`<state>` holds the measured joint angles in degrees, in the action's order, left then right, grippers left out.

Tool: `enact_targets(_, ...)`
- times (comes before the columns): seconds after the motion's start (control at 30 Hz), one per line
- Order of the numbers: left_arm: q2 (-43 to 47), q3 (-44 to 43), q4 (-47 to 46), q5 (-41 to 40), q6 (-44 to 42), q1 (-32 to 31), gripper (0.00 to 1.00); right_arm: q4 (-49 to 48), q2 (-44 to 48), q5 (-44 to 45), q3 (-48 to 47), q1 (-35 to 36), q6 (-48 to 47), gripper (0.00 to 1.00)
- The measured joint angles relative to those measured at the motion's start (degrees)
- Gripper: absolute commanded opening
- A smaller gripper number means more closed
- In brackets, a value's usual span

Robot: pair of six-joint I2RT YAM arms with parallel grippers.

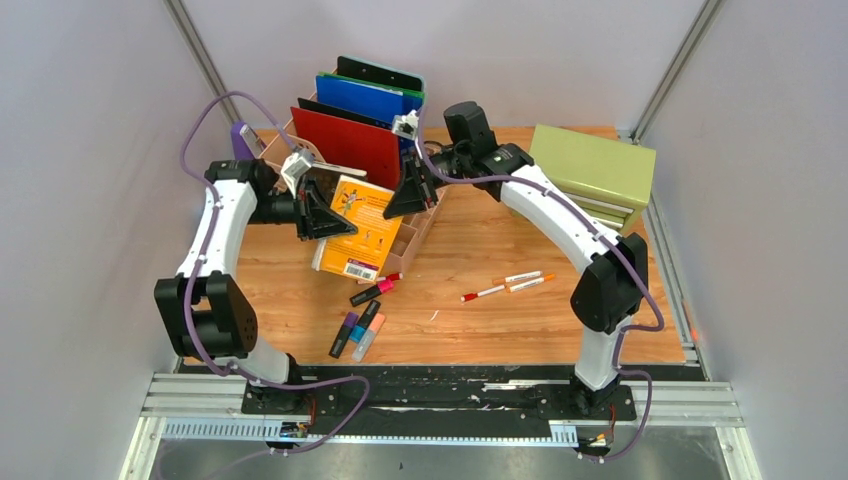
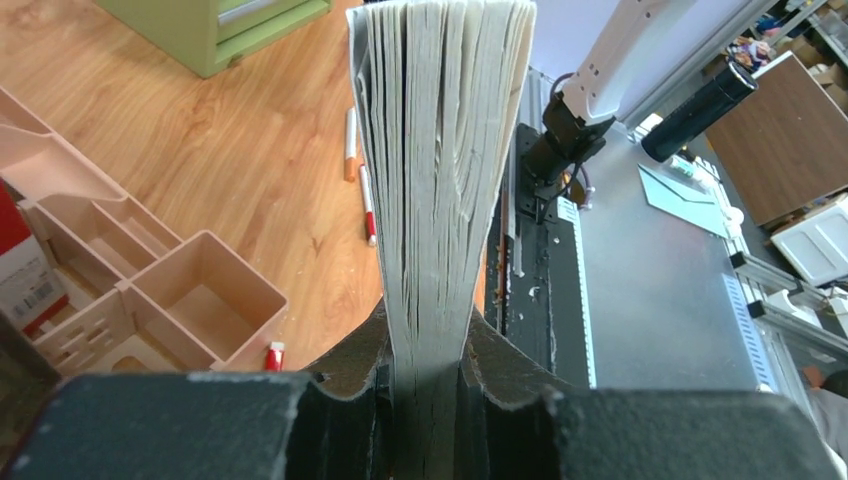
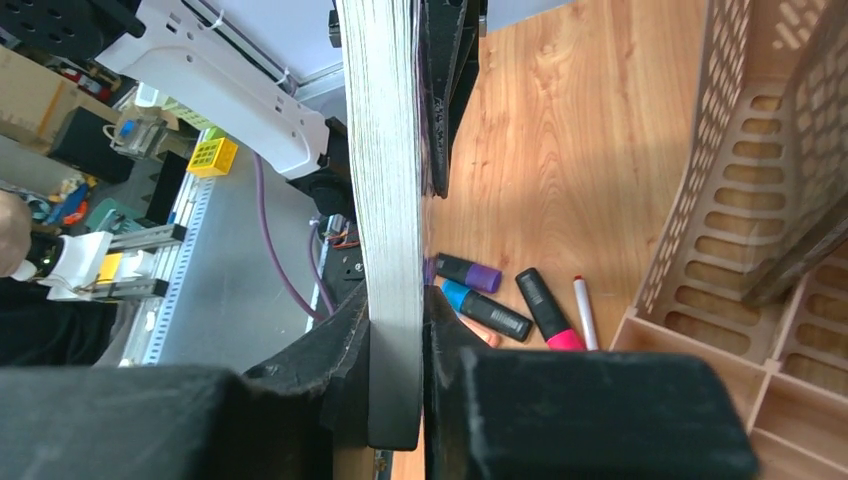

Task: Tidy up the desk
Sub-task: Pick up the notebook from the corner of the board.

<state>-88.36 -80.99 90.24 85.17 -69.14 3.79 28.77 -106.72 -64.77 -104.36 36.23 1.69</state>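
An orange-yellow book (image 1: pixel 355 228) hangs tilted above the wooden desk (image 1: pixel 480 250), just in front of the pink organizer (image 1: pixel 412 238). My left gripper (image 1: pixel 322 214) is shut on the book's left edge. My right gripper (image 1: pixel 410 195) is shut on its upper right corner. In the left wrist view the page block (image 2: pixel 440 150) runs up from between the pads of my left gripper (image 2: pixel 430 390). The right wrist view shows the same book (image 3: pixel 392 200) edge-on, pinched in my right gripper (image 3: pixel 397 360).
Red (image 1: pixel 345 142) and blue (image 1: pixel 365 100) folders stand in the organizer at the back. A green drawer cabinet (image 1: pixel 590 172) sits at back right. Highlighters (image 1: pixel 358 330) and a pink one (image 1: pixel 375 290) lie under the book; pens (image 1: pixel 510 285) lie to the right.
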Motion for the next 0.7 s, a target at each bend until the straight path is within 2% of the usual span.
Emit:
enact_targets(0.03, 0.0, -0.6, 0.0, 0.0, 0.2, 0.3, 0.32, 0.2, -0.2, 0.2, -0.7, 0.0, -0.2, 0.0)
enact_targets(0.07, 0.0, -1.2, -0.1, 0.0, 0.4, 0.8, 0.42, 0.7, -0.4, 0.7, -1.8, 0.1, -0.5, 0.0)
enact_targets(0.1, 0.0, -1.7, -0.1, 0.2, 0.6, 1.4, 0.47, 1.3, -0.7, 1.2, -2.9, 0.1, -0.9, 0.0)
enact_targets(0.2, 0.0, -3.4, -0.3, -0.1, 1.7, 4.1, 0.75, 2.4, -1.9, 3.9, -7.1, 0.2, -2.9, 0.0)
enact_targets(0.3, 0.0, -5.6, -0.3, -1.4, 3.2, 9.0, 0.93, 4.0, -2.3, 7.1, -10.5, 0.2, -5.7, 0.0)
enact_targets(0.53, 0.3, -11.9, -0.6, -6.3, 8.0, 20.5, 1.0, 7.7, -4.6, 13.1, -19.4, 0.2, -11.1, 0.0)
enact_targets(0.7, 3.9, -12.4, -5.4, -11.1, 16.7, 23.7, 1.0, 9.0, -7.5, 18.8, -24.3, 0.7, -13.5, 0.0)
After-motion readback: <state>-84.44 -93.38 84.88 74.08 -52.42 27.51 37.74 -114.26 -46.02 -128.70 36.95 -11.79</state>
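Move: Gripped at its edges by both hands, the notebook has its middle about 5 cm to the left hand's right, level with it. From the right hand, the organizer rack it goes to is roughly 15 cm ahead, 13 cm left and 20 cm down. The dark notebook in the rack stands some 14 cm ahead, 14 cm left; the red folder 21 cm ahead, 12 cm left; the pink-capped marker lies 4 cm back, 8 cm left, 29 cm below. Opening wide, the left hand lets go of the notebook and draws off about 12 cm to the left, a little forward and up as well, swinging counter-clockwise. The right hand keeps its pinch and alone carries the notebook forward some 8 cm and up 5 cm over the rack's front part, rolling roughly 25 degrees so that its lower edge swings forward. ##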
